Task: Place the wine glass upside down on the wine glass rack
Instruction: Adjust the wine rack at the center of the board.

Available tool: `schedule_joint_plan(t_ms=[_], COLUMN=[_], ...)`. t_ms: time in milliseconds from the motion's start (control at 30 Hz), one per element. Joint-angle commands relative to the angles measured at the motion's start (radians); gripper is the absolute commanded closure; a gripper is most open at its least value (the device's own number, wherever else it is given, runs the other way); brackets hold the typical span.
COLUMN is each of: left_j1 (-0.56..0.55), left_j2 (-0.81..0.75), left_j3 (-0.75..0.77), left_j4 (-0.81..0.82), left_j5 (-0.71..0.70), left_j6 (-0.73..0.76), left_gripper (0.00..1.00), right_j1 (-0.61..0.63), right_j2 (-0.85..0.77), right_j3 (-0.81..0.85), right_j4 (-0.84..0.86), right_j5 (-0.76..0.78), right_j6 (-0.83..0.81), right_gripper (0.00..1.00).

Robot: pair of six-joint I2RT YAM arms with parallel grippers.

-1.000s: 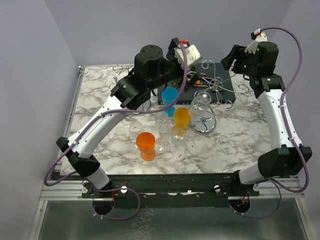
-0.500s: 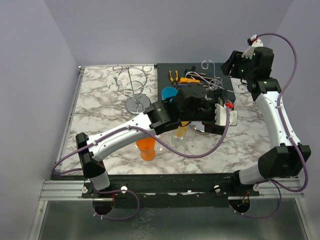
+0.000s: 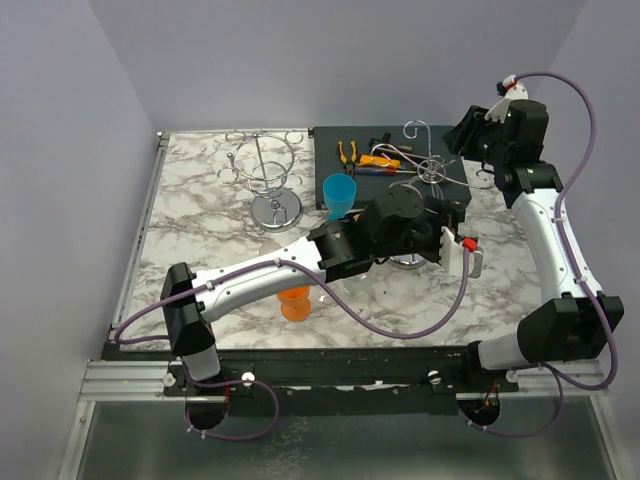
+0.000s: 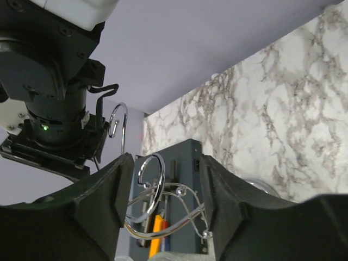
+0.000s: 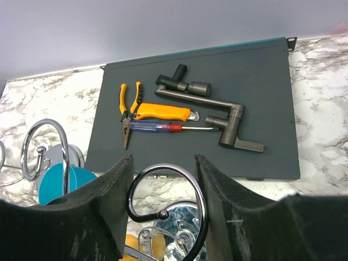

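The wine glass rack [image 3: 426, 166] is a chrome wire stand with curled hooks, at the right edge of the dark mat. My left arm reaches across the table and covers the rack's base. My left gripper [image 4: 166, 179] points almost level at the hooks; its jaws stand apart with a chrome curl [image 4: 150, 173] between them, touching neither finger. A pale shape sits at the bottom edge between the fingers; I cannot identify it. My right gripper [image 5: 163, 163] hovers above the rack, jaws apart on either side of a hook ring [image 5: 169, 191]. The wine glass is hidden.
On the dark mat [image 3: 330, 140] lie yellow pliers [image 5: 128, 109], an orange knife [image 5: 163, 113], a screwdriver [image 5: 168, 126] and grey metal handles [image 5: 228, 122]. A blue cup [image 3: 340, 194], an orange cup [image 3: 293, 301] and a second chrome stand [image 3: 266, 178] are left of the rack.
My left arm swung from the back centre down and right over the cups to the rack, its jaws narrowing. My right gripper's jaws narrowed around the hook ring.
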State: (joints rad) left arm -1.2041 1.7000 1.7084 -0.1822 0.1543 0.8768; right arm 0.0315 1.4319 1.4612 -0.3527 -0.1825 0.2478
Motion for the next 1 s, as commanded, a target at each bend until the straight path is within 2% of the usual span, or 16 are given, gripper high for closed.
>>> schedule_joint_plan(t_ms=[0,133,367,600,967], left_j1=[-0.003,-0.003,-0.002,0.01,0.044], left_j2=[0.035,0.047,0.032,-0.02,-0.072], left_j3=[-0.007,-0.013,-0.02,-0.074,-0.14], left_j4=[0.069,0.069,0.056,0.044,0.039], left_j5=[-0.034,-0.055,-0.095,-0.12,-0.147], left_j6=[0.069,0.097,0.11,0.111,0.116], left_gripper=[0.48,0.68,0.83,0.86,0.86], right_j1=[0.001,0.001,0.001,-0.002,-0.012], right_j2=[-0.036,-0.043,-0.08,-0.148,-0.237], right_j3=[-0.02,-0.026,-0.061,-0.127,-0.202], right_j4=[0.03,0.028,0.027,0.034,0.029], right_j5=[0.037,0.069,0.159,0.256,0.365], right_j6=[-0.001,-0.005,-0.016,-0.022,-0.015], right_gripper=[0.55,0.57,0.63,0.68,0.69])
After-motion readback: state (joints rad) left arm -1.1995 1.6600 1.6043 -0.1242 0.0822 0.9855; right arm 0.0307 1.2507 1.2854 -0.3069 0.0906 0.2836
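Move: The left hand, open, has one of the wine rack's loops about 2 cm ahead and 1 cm right of it, barely lower; the rack's stem is some 6 cm ahead and 7 cm left. The right hand already holds another loop, with the stem about 6 cm back and 4 cm left. From it, the blue goblet is roughly level ahead, 19 cm left and 22 cm lower. Left fingers close on the near loop while the right hand drags its loop 5 cm right and back, turning clockwise. ##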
